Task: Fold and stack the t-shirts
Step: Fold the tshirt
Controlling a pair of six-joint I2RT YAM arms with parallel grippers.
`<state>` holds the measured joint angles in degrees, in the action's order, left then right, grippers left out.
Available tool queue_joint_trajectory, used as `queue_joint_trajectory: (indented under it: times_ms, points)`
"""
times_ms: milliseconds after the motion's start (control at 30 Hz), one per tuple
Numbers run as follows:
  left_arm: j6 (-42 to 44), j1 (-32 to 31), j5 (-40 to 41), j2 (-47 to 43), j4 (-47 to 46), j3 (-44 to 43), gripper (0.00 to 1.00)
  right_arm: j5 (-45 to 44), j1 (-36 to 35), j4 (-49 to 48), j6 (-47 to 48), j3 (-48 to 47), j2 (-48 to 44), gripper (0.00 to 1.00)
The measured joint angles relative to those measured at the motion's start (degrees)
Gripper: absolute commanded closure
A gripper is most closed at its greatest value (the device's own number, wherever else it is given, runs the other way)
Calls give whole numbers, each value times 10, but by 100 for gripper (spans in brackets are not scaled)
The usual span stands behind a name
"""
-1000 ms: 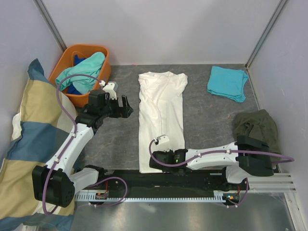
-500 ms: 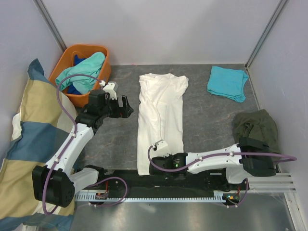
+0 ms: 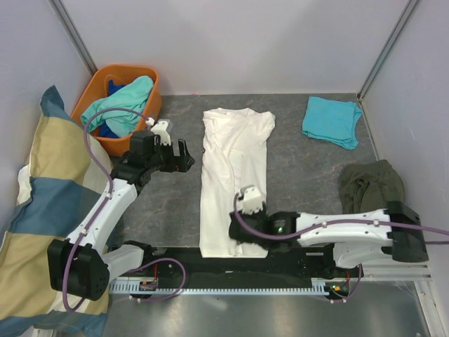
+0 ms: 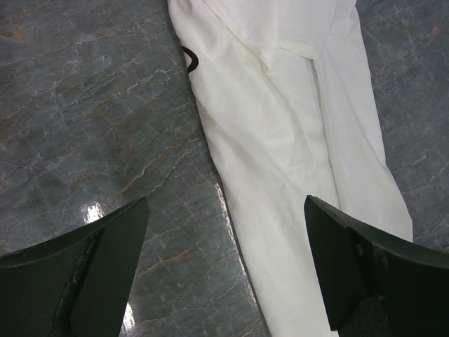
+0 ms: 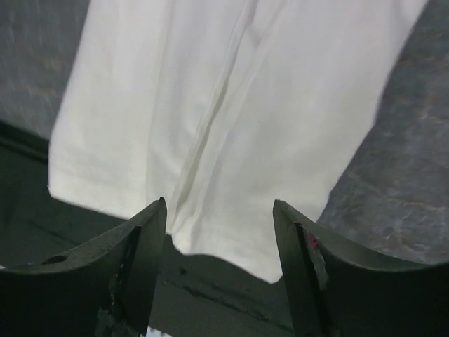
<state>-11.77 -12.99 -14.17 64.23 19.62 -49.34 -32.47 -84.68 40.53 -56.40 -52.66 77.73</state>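
Observation:
A cream-white t-shirt [image 3: 235, 175] lies on the grey table, folded lengthwise into a long strip. Its near hem reaches the black rail. My right gripper [image 3: 237, 242] hovers open just over that hem, and the wrist view shows the cloth [image 5: 231, 105] beneath the spread jaws [image 5: 219, 203] with nothing between them. My left gripper [image 3: 184, 156] stands open beside the shirt's left edge [image 4: 295, 140], with its jaws [image 4: 226, 203] wide and empty. A folded turquoise t-shirt [image 3: 331, 121] rests at the back right. Mint-green and blue t-shirts [image 3: 126, 98] fill an orange basket [image 3: 125, 68].
A big yellow-and-blue checked pillow [image 3: 42, 210] leans along the left wall. A crumpled olive-green garment [image 3: 372, 184] lies at the right edge. The black rail [image 3: 189, 261] runs along the table's near edge. Walls close in the left, back and right.
My right gripper has opened and let go of the white shirt's near hem, then risen and shifted a little to the right. The left arm has stayed put.

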Motion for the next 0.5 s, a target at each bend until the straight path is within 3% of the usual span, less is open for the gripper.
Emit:
queue_joint_trajectory:
  times_ms: [233,367,500]
  points:
    - [0,0,-3,42,0,-35,0,-47,286,-84,91,0,-100,29]
    - [-8,0,-6,93,-6,-68,0,-4,411,-152,169,-9,-62,29]
    - [-18,0,-8,157,-16,-112,0,68,513,-217,232,-63,44,28]
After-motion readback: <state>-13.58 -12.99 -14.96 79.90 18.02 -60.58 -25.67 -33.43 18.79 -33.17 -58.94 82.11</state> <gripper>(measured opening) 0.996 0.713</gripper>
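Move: The t-shirt's far right corner lies about 33 cm ahead of the right hand, 10 cm to its right and 9 cm below; the teal folded shirt's middle is some 20 cm right of that corner, about level with it. From the left hand, the t-shirt's far left corner is about 13 cm ahead, 5 cm right and 16 cm below, with the orange bin roughly 16 cm ahead and 21 cm left. Both open hands go forward towards the t-shirt's far end, right some 25 cm and rightward, left 5 cm. ##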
